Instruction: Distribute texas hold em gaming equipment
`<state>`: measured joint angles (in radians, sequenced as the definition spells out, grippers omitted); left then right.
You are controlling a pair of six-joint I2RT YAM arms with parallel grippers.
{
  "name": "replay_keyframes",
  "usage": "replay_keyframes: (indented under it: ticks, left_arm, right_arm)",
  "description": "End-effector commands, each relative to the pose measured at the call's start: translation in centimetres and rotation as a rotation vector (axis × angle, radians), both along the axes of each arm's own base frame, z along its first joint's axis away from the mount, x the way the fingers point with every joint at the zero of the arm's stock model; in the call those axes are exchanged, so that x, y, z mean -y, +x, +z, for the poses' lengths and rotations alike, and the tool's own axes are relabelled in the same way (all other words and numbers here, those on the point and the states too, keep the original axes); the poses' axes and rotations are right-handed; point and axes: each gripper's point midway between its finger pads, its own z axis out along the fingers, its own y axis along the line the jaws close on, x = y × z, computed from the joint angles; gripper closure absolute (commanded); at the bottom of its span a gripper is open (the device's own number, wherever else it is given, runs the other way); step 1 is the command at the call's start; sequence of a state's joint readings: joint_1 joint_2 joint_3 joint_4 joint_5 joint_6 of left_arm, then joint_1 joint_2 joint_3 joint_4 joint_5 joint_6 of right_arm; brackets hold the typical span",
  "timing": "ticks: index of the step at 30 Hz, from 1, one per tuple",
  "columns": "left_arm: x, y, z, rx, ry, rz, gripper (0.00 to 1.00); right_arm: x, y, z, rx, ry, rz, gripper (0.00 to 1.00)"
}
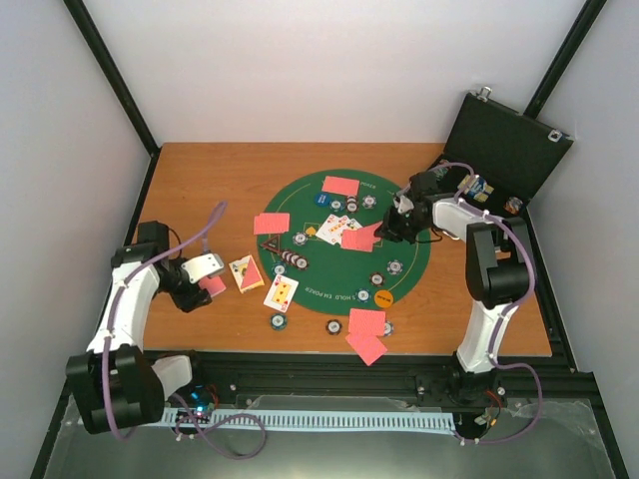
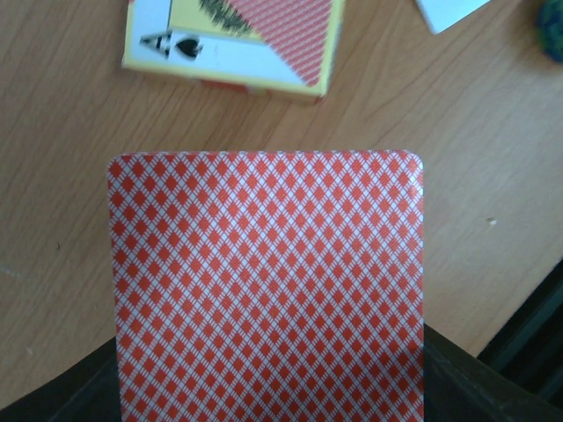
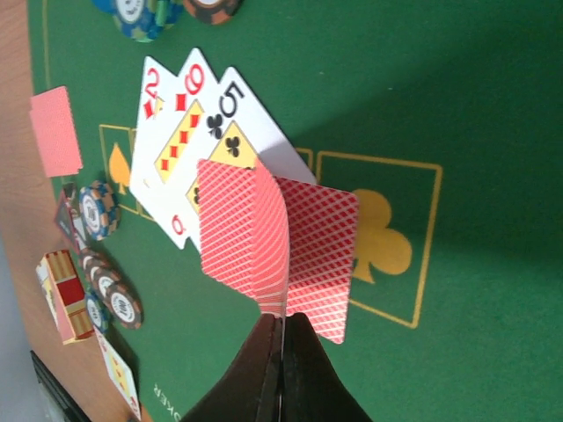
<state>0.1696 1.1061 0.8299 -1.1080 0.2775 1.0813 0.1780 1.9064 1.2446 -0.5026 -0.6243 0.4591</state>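
My left gripper (image 1: 205, 281) holds a red-backed card (image 1: 214, 286) low over the wooden table, left of the green mat (image 1: 329, 271). In the left wrist view that card (image 2: 264, 290) fills the lower middle of the frame and hides part of the fingers. My right gripper (image 1: 387, 232) (image 3: 281, 321) is shut on another red-backed card (image 3: 251, 233), held on edge over the mat beside a flat red-backed card (image 3: 325, 255) and three face-up cards (image 3: 189, 132). Striped chips (image 1: 292, 261) and red-backed cards (image 1: 340, 186) lie around the mat.
A yellow card box (image 1: 246, 272) (image 2: 237, 44) lies right of the left gripper, with a face-up card (image 1: 281, 291) beside it. Two red-backed cards (image 1: 366, 334) lie at the table's near edge. The open black case (image 1: 504, 150) stands at the back right.
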Motion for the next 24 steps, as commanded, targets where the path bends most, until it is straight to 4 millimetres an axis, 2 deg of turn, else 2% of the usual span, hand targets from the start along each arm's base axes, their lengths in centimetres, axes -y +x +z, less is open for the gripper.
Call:
replay_keyframes:
  ticks: [1,4,6,10,14,18,24]
  left_arm:
    - [-1.7,1.4,-0.9,0.050,0.009,-0.001,0.48]
    - [-2.2,1.3,-2.1,0.038,0.024,0.003,0.48]
    - [-2.2,1.6,-2.7,0.037,0.021,0.010,0.48]
    - [-2.7,2.8,-3.6,0.028,0.019,0.060,0.47]
    - [-3.2,3.7,-5.0,0.006,0.023,0.087,0.43]
    - [-3.4,4.7,-6.0,-0.006,0.016,0.110,0.41]
    - [-3.7,5.4,-8.1,-0.055,0.036,0.131,0.40]
  right_arm:
    - [0.7,0.3,-1.2,-0.022,-0.044,-0.004,0.90]
    - [1.3,0.1,-1.7,-0.036,-0.068,-0.016,0.78]
    - [1.7,0.1,-1.5,-0.030,-0.095,-0.026,0.61]
    - [2.7,-0.2,0.1,0.005,-0.151,-0.039,0.35]
    - [3.4,-0.9,2.7,0.062,-0.183,-0.046,0.20]
    - [3.7,-2.1,5.2,0.123,-0.177,-0.052,0.11]
    - [3.9,-4.6,8.2,0.197,-0.149,-0.066,0.10]
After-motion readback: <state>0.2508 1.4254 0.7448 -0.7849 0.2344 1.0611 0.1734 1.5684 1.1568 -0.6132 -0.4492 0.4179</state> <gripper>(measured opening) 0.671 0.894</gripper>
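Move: The right gripper still pinches the right end of a bent face-down card. Its spot, overlapping another face-down card, is about 4 cm left and 4 cm below; the face-up flop lies 11 cm left and 2 cm ahead, a white chip stack 9 cm ahead and 3 cm left. The left gripper holds the deck about 10 cm above bare wood, aimed some 4 cm ahead and 3 cm left; the card box lies 11 cm right and 6 cm ahead. Ease the right hand down about 2 cm to lay the card by the flop, open the fingers wide while drifting right, then lift clear, up and a little back. Meanwhile lower the left gripper some 8 cm towards the wood beside the card box, easing forward and left, and keep hold of the deck. ##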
